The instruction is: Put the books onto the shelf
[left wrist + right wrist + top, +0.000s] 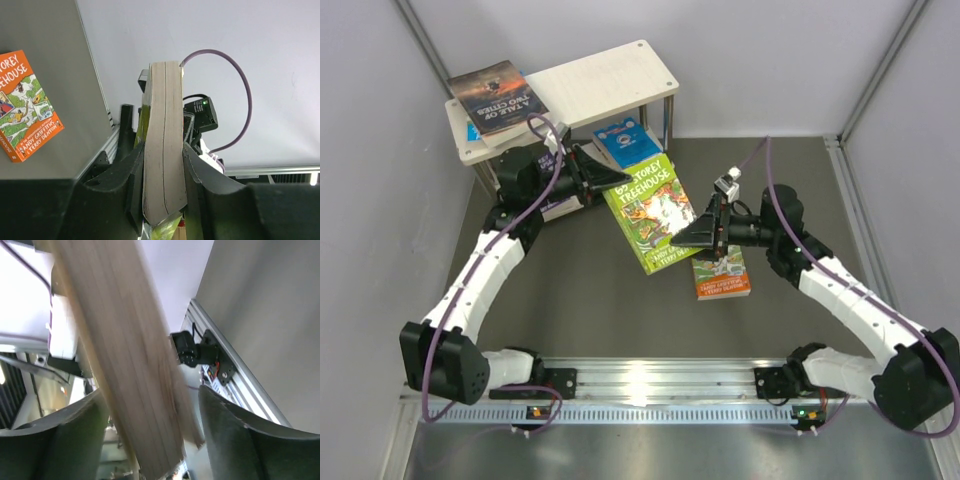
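The green Treehouse book [655,212] hangs tilted above the table centre. My left gripper [610,180] is shut on its upper left corner; the left wrist view shows the page edge [162,130] squeezed between both fingers. My right gripper [705,230] straddles the book's right edge, open: the blurred page block [125,365] lies against the left finger [60,440], and a gap separates it from the right finger [240,440]. An orange Treehouse book [722,274] lies flat on the table below the right gripper. On the shelf [610,75], a dark "Tale of Two Cities" book [498,95] rests on the top board.
A bright blue book [620,140] lies under the shelf's top board. The orange book [25,105] also shows on the grey table in the left wrist view. White walls close in at the back and left. An aluminium rail [650,375] runs along the near edge.
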Motion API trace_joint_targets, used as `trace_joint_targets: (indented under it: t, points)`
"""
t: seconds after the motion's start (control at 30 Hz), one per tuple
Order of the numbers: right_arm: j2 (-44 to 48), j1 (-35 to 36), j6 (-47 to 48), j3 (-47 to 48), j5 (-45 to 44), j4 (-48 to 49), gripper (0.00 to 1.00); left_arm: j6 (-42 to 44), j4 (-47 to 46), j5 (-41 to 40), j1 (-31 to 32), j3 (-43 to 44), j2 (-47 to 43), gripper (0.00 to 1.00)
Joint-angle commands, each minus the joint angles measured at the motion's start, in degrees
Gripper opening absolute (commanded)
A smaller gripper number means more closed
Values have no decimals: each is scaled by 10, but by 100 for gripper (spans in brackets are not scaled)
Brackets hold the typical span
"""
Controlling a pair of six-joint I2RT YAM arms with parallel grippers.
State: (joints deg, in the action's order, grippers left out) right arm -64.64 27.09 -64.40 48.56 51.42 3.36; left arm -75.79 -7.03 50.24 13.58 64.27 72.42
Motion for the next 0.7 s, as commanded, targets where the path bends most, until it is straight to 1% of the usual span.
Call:
trace_joint_targets:
  t: [0.0,0.13,0.2,0.33,0.4,0.47,0.5,0.53,0.57,0.63,0.67]
  points:
    - [37,-2,-11,-19,26,39,66,-46,-77,11,-15,22,-34,0]
    - [48,-3,-8,-32,17,39,49,-32,-53,9,-16,17,-41,0]
    - [48,-3,-12,-32,7,44,46,-31,-49,7,-16,9,-47,0]
    - [36,-3,-22,-23,-17,60,31,-7,-11,3,-16,4,-59,0]
    - [28,-3,-22,-15,-24,65,25,4,6,1,-15,0,-68,0]
    - [22,-4,-19,-1,-30,65,17,18,20,-1,-16,-3,-76,0]
    - [14,-3,-17,11,-33,65,8,26,46,-2,-16,-3,-77,0]
    - [10,-3,-15,18,-33,65,3,34,58,-2,-16,-4,-80,0]
    - [6,-3,-9,26,-33,62,0,53,68,-3,-16,-4,-83,0]
    - [-6,-3,-3,47,-33,55,0,75,134,-12,-16,-3,-90,0]
    - [-9,-2,6,54,-33,53,0,100,153,-15,-15,-1,-93,0]
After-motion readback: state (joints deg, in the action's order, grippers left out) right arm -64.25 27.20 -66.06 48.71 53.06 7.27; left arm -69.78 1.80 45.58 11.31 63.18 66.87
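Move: I hold the green 65-Storey book in the air by its far left part. Its middle is about 6 cm back, 5 cm right and 4 cm below my left hand. From my right hand, open around its near right corner, that middle is some 5 cm ahead, 7 cm left and 4 cm up. The orange book lies about 5 cm ahead, 7 cm right and 27 cm below my right hand. The blue book on the lower shelf is roughly 23 cm straight ahead of my left hand, 30 cm down. I close my right fingers from nearly wide open until they pinch the green book's near right corner across its thickness, while that hand eases back and up about 1.5 cm, then creeps forward again. My left hand keeps its grip throughout and drifts about 2 cm left, turning slightly counter-clockwise late on. ##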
